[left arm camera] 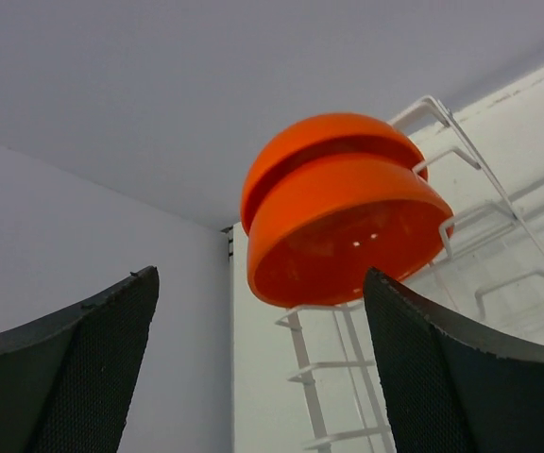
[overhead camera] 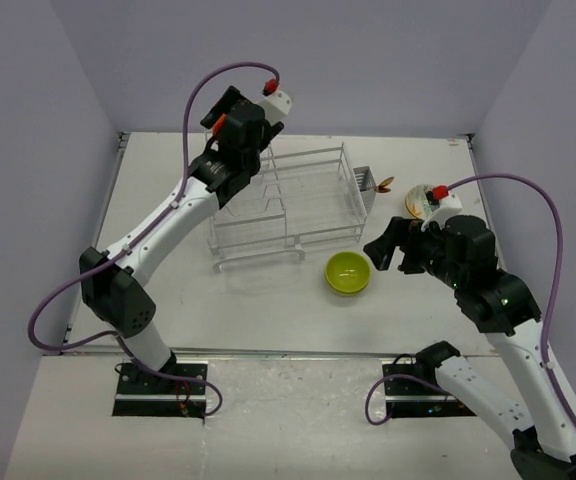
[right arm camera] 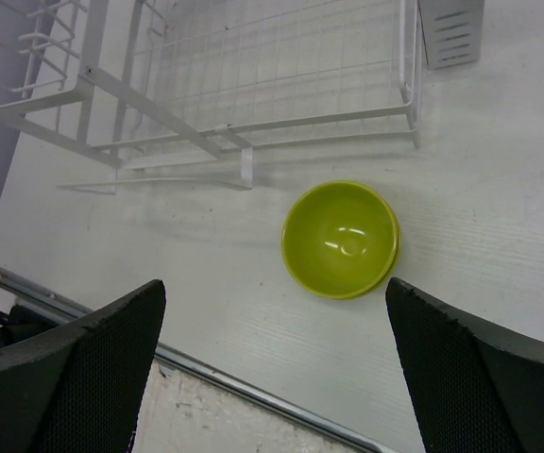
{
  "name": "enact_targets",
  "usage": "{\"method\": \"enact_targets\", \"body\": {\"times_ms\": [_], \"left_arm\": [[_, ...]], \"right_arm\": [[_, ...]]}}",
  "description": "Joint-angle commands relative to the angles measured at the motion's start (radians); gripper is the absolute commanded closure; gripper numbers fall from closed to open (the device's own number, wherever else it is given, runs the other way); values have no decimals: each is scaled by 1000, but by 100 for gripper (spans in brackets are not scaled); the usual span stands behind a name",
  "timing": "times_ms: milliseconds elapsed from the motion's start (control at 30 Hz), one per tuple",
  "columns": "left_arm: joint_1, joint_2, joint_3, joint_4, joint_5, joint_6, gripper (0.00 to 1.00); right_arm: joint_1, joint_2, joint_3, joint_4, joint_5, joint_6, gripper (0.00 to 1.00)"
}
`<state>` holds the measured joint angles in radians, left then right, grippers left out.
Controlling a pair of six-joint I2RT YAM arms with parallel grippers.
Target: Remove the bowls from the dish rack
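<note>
The white wire dish rack [overhead camera: 298,205] stands mid-table. In the left wrist view an orange-red bowl [left arm camera: 348,231] stands on edge in the rack's slotted end [left arm camera: 461,160], with a second orange-red rim close behind it. My left gripper [left arm camera: 263,377] is open and empty, just short of it; in the top view it [overhead camera: 240,135] hangs over the rack's left end and hides the bowl. A lime-green bowl [overhead camera: 349,272] sits upright on the table in front of the rack. My right gripper [right arm camera: 272,377] is open and empty above it [right arm camera: 341,239]. A flower-patterned bowl [overhead camera: 421,198] sits behind my right arm.
The rack's cutlery basket [overhead camera: 361,180] hangs on its right end, also in the right wrist view [right arm camera: 451,33]. A small brown thing [overhead camera: 386,184] sticks out of it. Walls close the table at the back and both sides. A metal strip [overhead camera: 288,352] marks the table's near edge.
</note>
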<state>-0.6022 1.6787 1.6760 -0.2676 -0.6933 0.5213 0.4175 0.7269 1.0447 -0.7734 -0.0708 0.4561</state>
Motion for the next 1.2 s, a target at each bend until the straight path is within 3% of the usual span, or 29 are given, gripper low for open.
{"method": "enact_targets", "body": {"times_ms": [0, 100, 400, 567, 867, 1167], "left_arm": [[31, 18, 88, 133, 7, 79, 12], [54, 53, 105, 126, 54, 52, 16], [104, 127, 123, 110, 95, 5, 53], [108, 128, 113, 99, 126, -14, 61], [108, 115, 91, 93, 144, -37, 100], [104, 16, 80, 85, 100, -56, 100]], "right_arm": [[-2, 5, -6, 34, -40, -2, 1], [-2, 2, 5, 29, -32, -11, 1], [-2, -44, 46, 14, -30, -34, 1], [-2, -46, 57, 16, -32, -36, 1], [-2, -47, 51, 23, -32, -45, 1], [-3, -35, 52, 45, -50, -42, 1]]}}
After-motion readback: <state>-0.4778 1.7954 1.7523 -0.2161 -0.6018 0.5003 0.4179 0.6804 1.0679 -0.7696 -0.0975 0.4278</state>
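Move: The front orange bowl, mouth towards the robot at the far end of the rack's upper tier, has its middle about 7 cm ahead of the left hand, 3 cm right and 2 cm lower. The second orange bowl stands some 4 cm beyond it. The tier's empty slots lie about 3 cm back, 4 cm right and 7 cm below the left hand. From the right hand, the front bowl is roughly 32 cm ahead, 26 cm left and 4 cm higher. The left hand reaches forward about 5 cm towards the front orange bowl in a low arch, first rising some 2 cm and then sinking about 4 cm, so that its still-open fingers come to the bowl's left rim. As it stops going forward it slides roughly 2 cm to the left while the fingers, closing all along, shut and pinch the rim at that left side; with the wrist hardly turning, it then just begins to ease up. ##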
